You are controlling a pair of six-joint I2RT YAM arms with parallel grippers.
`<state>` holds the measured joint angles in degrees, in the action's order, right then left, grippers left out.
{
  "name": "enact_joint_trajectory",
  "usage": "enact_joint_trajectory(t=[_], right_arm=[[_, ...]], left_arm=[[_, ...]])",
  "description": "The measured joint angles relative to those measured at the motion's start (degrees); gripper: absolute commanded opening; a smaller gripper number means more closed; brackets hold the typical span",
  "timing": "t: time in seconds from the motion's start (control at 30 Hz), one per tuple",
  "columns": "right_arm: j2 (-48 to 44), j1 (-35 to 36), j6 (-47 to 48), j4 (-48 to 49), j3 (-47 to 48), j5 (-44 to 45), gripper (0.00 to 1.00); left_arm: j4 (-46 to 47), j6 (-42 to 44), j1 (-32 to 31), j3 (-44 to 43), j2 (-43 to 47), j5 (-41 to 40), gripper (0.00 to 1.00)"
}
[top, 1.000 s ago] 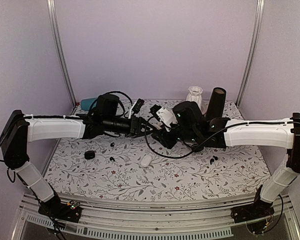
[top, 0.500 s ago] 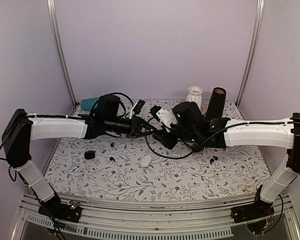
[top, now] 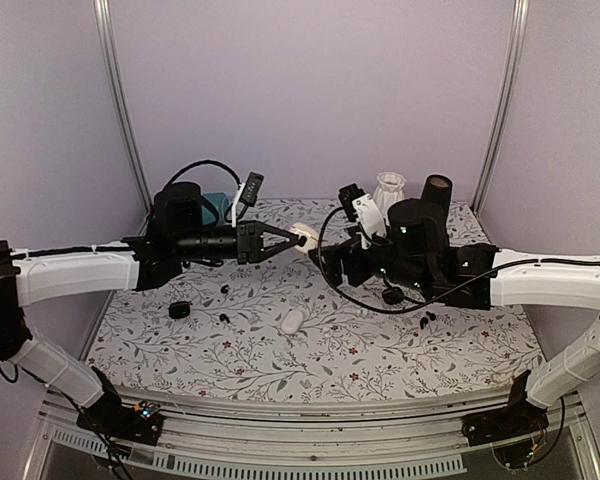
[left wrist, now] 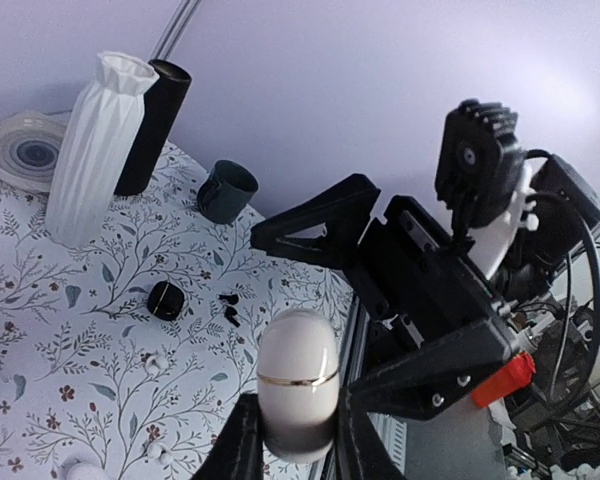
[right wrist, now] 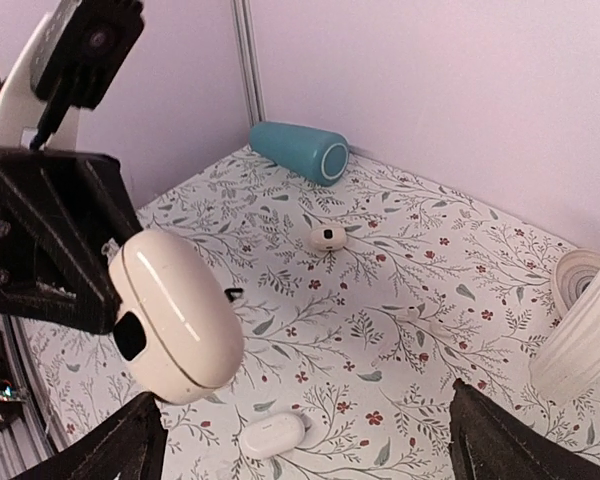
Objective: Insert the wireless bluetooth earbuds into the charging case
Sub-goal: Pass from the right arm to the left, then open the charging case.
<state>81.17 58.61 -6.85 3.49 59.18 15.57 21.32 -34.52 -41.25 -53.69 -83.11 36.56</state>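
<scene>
A white pebble-shaped charging case (left wrist: 298, 385) with a gold seam, closed, is held above the table with my left gripper (top: 296, 238) shut on its lower end. The right wrist view shows the same case (right wrist: 175, 320) at its left. My right gripper (top: 329, 265) faces it from the right, open and empty, a short gap away; its fingers (left wrist: 325, 222) do not flank or touch the case. Black earbuds (top: 225, 289) lie on the cloth at the left, with another pair (top: 425, 318) at the right. The wrist view also catches the earbuds (left wrist: 228, 306).
A black case (top: 180, 310) and a second black case (top: 392, 295) sit on the floral cloth, with a white case (top: 292, 320) near the middle. A white vase (top: 388, 190), black cylinder (top: 435, 200) and teal cup (right wrist: 300, 150) stand at the back. A small white case (right wrist: 327, 237) and white buds (right wrist: 410, 315) lie there too.
The left gripper has shut on the white case and lifted it higher. The right gripper has opened wide and pulled away to the right.
</scene>
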Motion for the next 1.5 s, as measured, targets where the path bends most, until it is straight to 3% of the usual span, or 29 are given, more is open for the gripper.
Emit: enact_joint_trajectory(t=[0.43, 0.73, 1.03, 1.5], right_arm=[[-8.0, -0.87, -8.07, 8.31, -4.22, -9.97, 0.99], [-11.72, -5.64, -12.74, 8.59, -4.5, -21.07, 1.0], [-11.65, -5.92, -14.36, 8.81, -4.55, -26.43, 0.97], [-4.55, -8.2, -12.17, 10.64, -3.23, -29.97, 0.98]], left_arm=[[0.02, 8.46, -3.58, 5.86, 8.63, -11.82, 0.0], [8.28, 9.4, -3.98, 5.84, 8.11, -7.67, 0.0], [16.17, 8.98, -4.02, 3.93, 4.28, -0.87, 0.0], [22.77, 2.99, -4.0, 1.7, 0.59, 1.95, 0.0]])
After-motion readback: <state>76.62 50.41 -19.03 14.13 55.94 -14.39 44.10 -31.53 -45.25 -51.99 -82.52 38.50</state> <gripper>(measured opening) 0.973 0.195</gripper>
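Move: The white charging case is already in the left fingers, its middle about 2 cm to the right of the left hand point. From the right hand the case lies some 5 cm left, 2 cm back and 2 cm higher. Far below on the table, from the right hand: the white oval box about 9 cm left, level ahead; the white earbuds 8 cm right and 3 cm ahead; the black case 18 cm right, 9 cm ahead. Keeping its pinch on the white charging case, the left hand lifts it about 7 cm and draws it back some 4 cm, tipping the fingers upward and rolling. The right hand, fingers still wide open, rises about 8 cm beside the case while drawing back, rolls and turns counter-clockwise some 20 degrees, then eases down and forward; no touch on the case can be made out. ##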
